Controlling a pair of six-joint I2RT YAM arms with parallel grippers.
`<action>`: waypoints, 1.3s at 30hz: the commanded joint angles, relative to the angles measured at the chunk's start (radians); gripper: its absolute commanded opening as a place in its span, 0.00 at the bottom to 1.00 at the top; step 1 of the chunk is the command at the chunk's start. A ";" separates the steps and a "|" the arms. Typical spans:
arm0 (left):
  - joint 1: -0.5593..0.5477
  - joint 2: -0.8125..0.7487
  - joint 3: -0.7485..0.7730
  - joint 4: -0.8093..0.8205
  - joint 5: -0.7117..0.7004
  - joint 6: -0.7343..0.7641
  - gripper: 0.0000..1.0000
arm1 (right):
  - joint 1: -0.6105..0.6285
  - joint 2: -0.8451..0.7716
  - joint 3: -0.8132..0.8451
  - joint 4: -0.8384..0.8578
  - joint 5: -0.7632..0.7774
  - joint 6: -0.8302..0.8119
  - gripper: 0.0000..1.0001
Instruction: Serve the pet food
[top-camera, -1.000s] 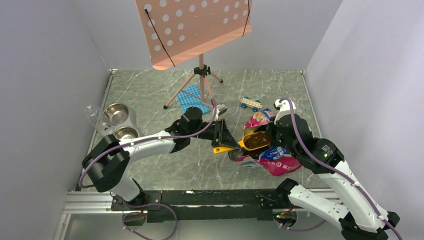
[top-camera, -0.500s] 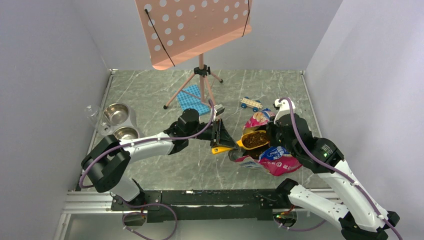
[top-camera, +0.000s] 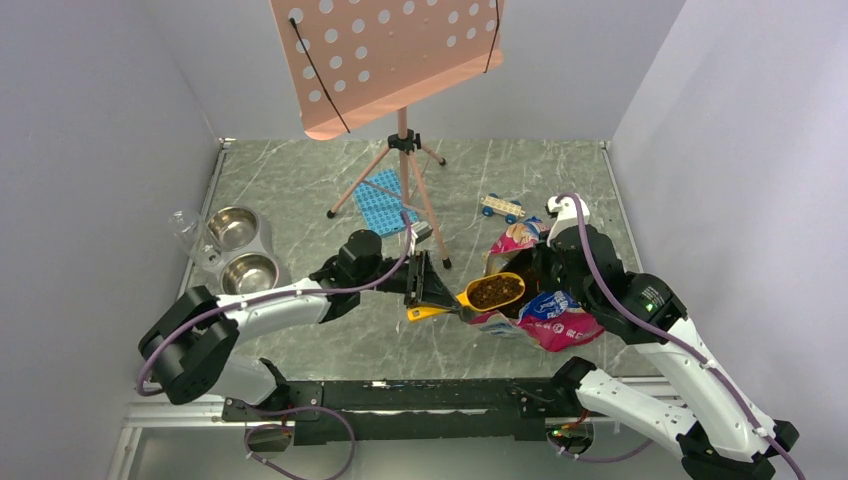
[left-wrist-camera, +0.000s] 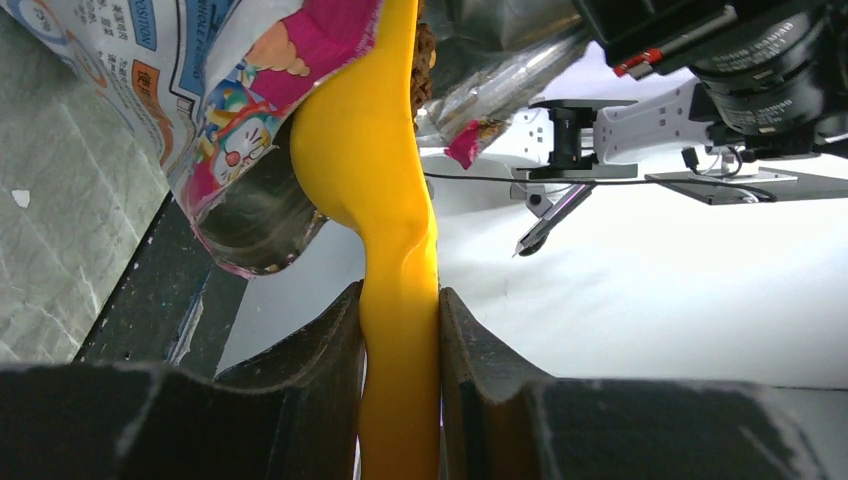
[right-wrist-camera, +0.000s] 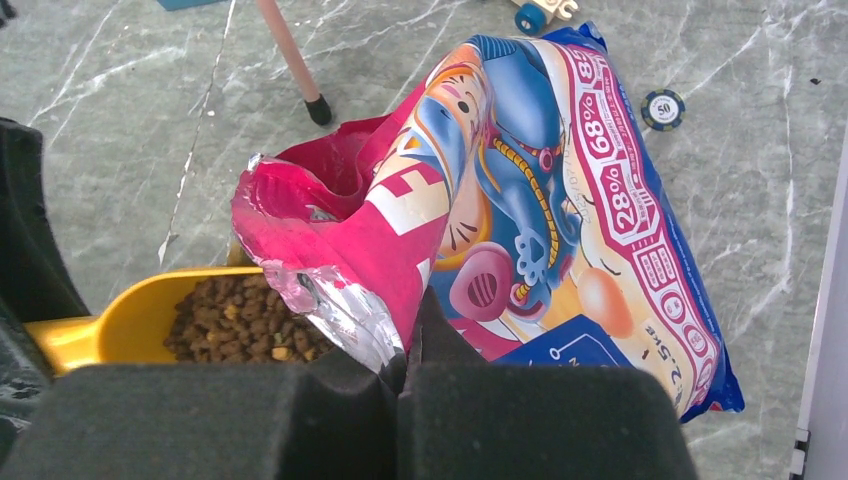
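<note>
My left gripper (top-camera: 438, 298) is shut on the handle of a yellow scoop (top-camera: 478, 296); in the left wrist view the handle (left-wrist-camera: 398, 300) is squeezed between both fingers (left-wrist-camera: 320, 345). The scoop's bowl is full of pet food (top-camera: 492, 290), brown kibble (right-wrist-camera: 235, 320), and hangs level just outside the mouth of the pink-and-blue bag (top-camera: 555, 320). My right gripper (right-wrist-camera: 410, 350) is shut on the bag's (right-wrist-camera: 560, 200) torn foil edge and holds the mouth up. The scoop (right-wrist-camera: 120, 320) sits left of that edge.
A double steel bowl (top-camera: 250, 270) stands at the table's left edge, with a clear cup (top-camera: 185, 228) beside it. The pink music stand's tripod (top-camera: 405, 170) stands behind the scoop, over a blue pad (top-camera: 385, 200). A toy car (top-camera: 501, 207) and a poker chip (right-wrist-camera: 663, 108) lie beyond the bag.
The left gripper has drawn the loaded scoop leftward, out of the bag's mouth and a little nearer the bases. The right gripper and the bag have stayed put.
</note>
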 joint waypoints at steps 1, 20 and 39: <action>0.022 -0.074 -0.011 0.058 0.004 0.037 0.00 | 0.002 -0.024 0.059 0.138 0.042 -0.003 0.00; 0.164 -0.464 -0.133 -0.137 -0.077 0.008 0.00 | 0.003 0.005 0.096 0.045 0.280 0.130 0.00; 0.914 -0.743 -0.268 -0.386 -0.025 0.089 0.00 | 0.003 -0.016 0.084 0.069 0.216 0.083 0.00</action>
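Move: The left hand, already gripping the loaded scoop beside the bag's mouth, has the near bowl about 43 cm to its left, 14 cm ahead and 20 cm below; the far bowl lies 46 cm left and 25 cm ahead. The bag is some 22 cm right and 7 cm ahead, the stand's near foot 16 cm straight ahead. From the right hand, still pinching the bag's rim, the near bowl is about 61 cm left, 8 cm ahead. Left hand carries the loaded scoop some 20 cm left, then also forward, towards the bowls, swinging 50 degrees counter-clockwise. ##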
